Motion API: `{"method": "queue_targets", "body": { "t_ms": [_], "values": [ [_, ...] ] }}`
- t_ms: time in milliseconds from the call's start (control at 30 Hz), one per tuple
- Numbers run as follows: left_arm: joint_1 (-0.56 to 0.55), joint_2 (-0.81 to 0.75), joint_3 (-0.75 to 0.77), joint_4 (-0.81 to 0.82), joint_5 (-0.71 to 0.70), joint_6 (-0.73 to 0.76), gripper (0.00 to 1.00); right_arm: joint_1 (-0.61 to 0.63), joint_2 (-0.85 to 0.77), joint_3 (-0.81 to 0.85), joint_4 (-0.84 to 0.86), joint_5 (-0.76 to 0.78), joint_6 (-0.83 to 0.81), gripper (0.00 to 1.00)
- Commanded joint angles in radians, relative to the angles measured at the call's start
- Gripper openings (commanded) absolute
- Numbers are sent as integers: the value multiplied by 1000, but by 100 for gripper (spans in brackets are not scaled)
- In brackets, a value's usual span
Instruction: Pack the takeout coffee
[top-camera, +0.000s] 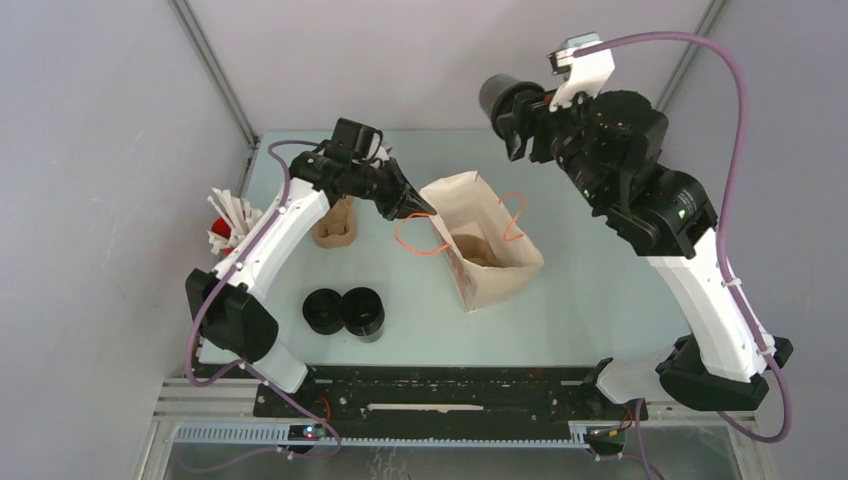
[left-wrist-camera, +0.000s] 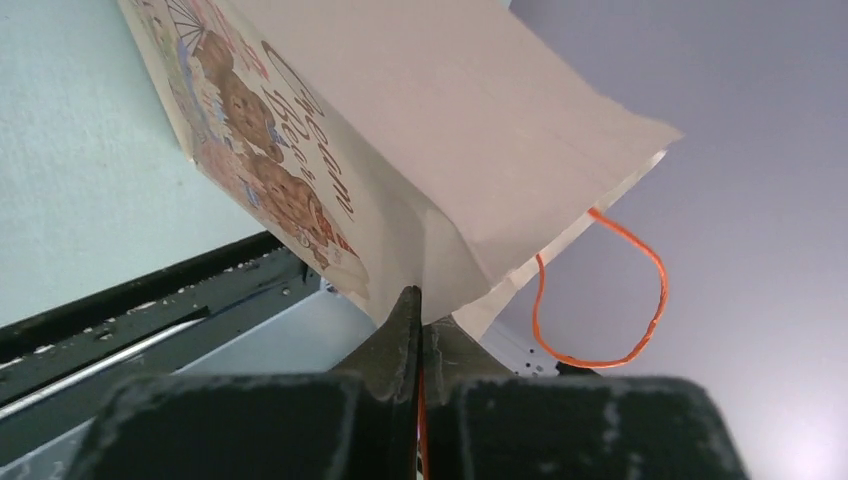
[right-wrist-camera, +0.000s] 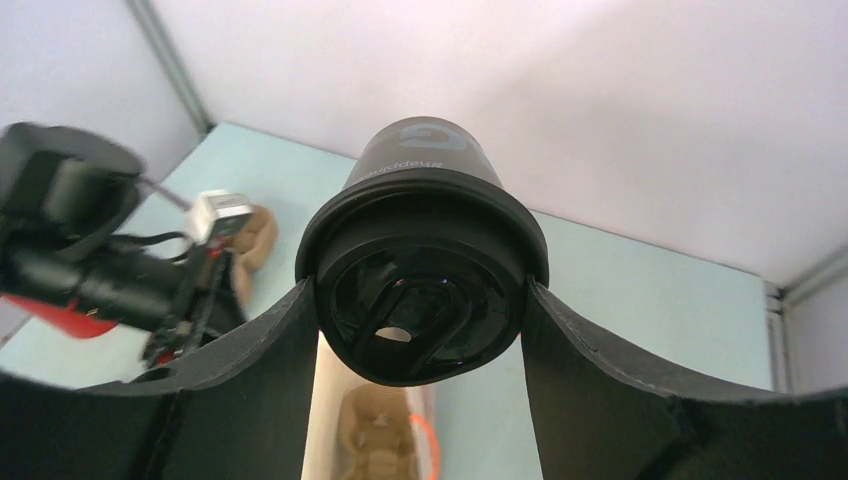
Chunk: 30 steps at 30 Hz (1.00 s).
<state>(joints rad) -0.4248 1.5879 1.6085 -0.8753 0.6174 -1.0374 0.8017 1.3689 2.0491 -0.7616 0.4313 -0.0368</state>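
Observation:
My right gripper (top-camera: 512, 118) is raised high over the table's back edge, shut on a takeout coffee (top-camera: 497, 96), a black cup with a black lid. In the right wrist view that cup (right-wrist-camera: 425, 270) lies sideways between the fingers (right-wrist-camera: 250, 370), lid toward the camera. Two more black cups (top-camera: 323, 310) (top-camera: 362, 312) stand on the table at the front left. My left gripper (top-camera: 424, 211) is shut on the orange handle and rim of the paper bag (top-camera: 500, 275). The left wrist view shows the gripper (left-wrist-camera: 418, 305) pinching the bag's (left-wrist-camera: 400, 130) top corner.
A brown pulp carrier (top-camera: 478, 250) sits inside the open bag, also visible below the held cup as the carrier (right-wrist-camera: 375, 440). Another pulp carrier (top-camera: 335, 226) lies under the left arm. A red cup with white sticks (top-camera: 226, 222) stands at the left wall.

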Motion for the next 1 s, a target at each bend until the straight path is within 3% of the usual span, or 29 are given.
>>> {"method": "queue_targets", "body": {
  "t_ms": [0,167,267,300,367,400,500,633,800,967],
  "values": [
    [9,-23,43,-3,33,-135,6,-125,-7,-6,-53,-32,40,0],
    [14,21,244,-192,-108,-11,46,-249,-81,-166,-36,-146,129,0],
    [13,110,565,-503,-322,207,60,-287,-118,-245,-31,-177,145,0],
    [11,115,652,-585,-391,260,69,-299,-126,-268,-31,-180,145,0],
    [4,59,687,-572,-507,318,86,-327,-135,-278,-52,-180,150,0],
    [-8,28,681,-544,-543,344,90,-338,-138,-276,-66,-182,160,0],
    [-112,4,733,-482,-636,450,93,-371,-138,-253,-128,-186,190,0],
    [-321,94,901,-428,-612,589,89,-408,-140,-219,-241,-173,250,0],
    [-489,167,862,-314,-432,644,89,-446,-179,-233,-313,-151,260,0],
    [-573,257,862,-329,-516,708,89,-466,-255,-306,-343,-182,294,0]
  ]
}}
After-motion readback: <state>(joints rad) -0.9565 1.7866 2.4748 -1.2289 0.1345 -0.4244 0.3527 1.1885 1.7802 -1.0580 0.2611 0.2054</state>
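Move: Pinched in the left fingers is the left rim of the paper bag, whose middle lies about 8 cm to the right, 3 cm back and 12 cm below that hand. The brown cup holder on the table stands some 19 cm left and 5 cm farther out, the open black cup about 13 cm left and 13 cm back. From the right hand, already holding its coffee cup high, the bag is roughly 8 cm left, 3 cm back and 36 cm down. Opening wide, the left fingers let go of the bag's rim and climb about 17 cm, edging left first, then sweep back and right over the bag, sinking a little while the hand rolls some 60 degrees clockwise. Meanwhile the right hand keeps its grip on the coffee cup and carries it right, away from the bag, and down by about 11 cm, tipping the fingers down and turning clockwise. ##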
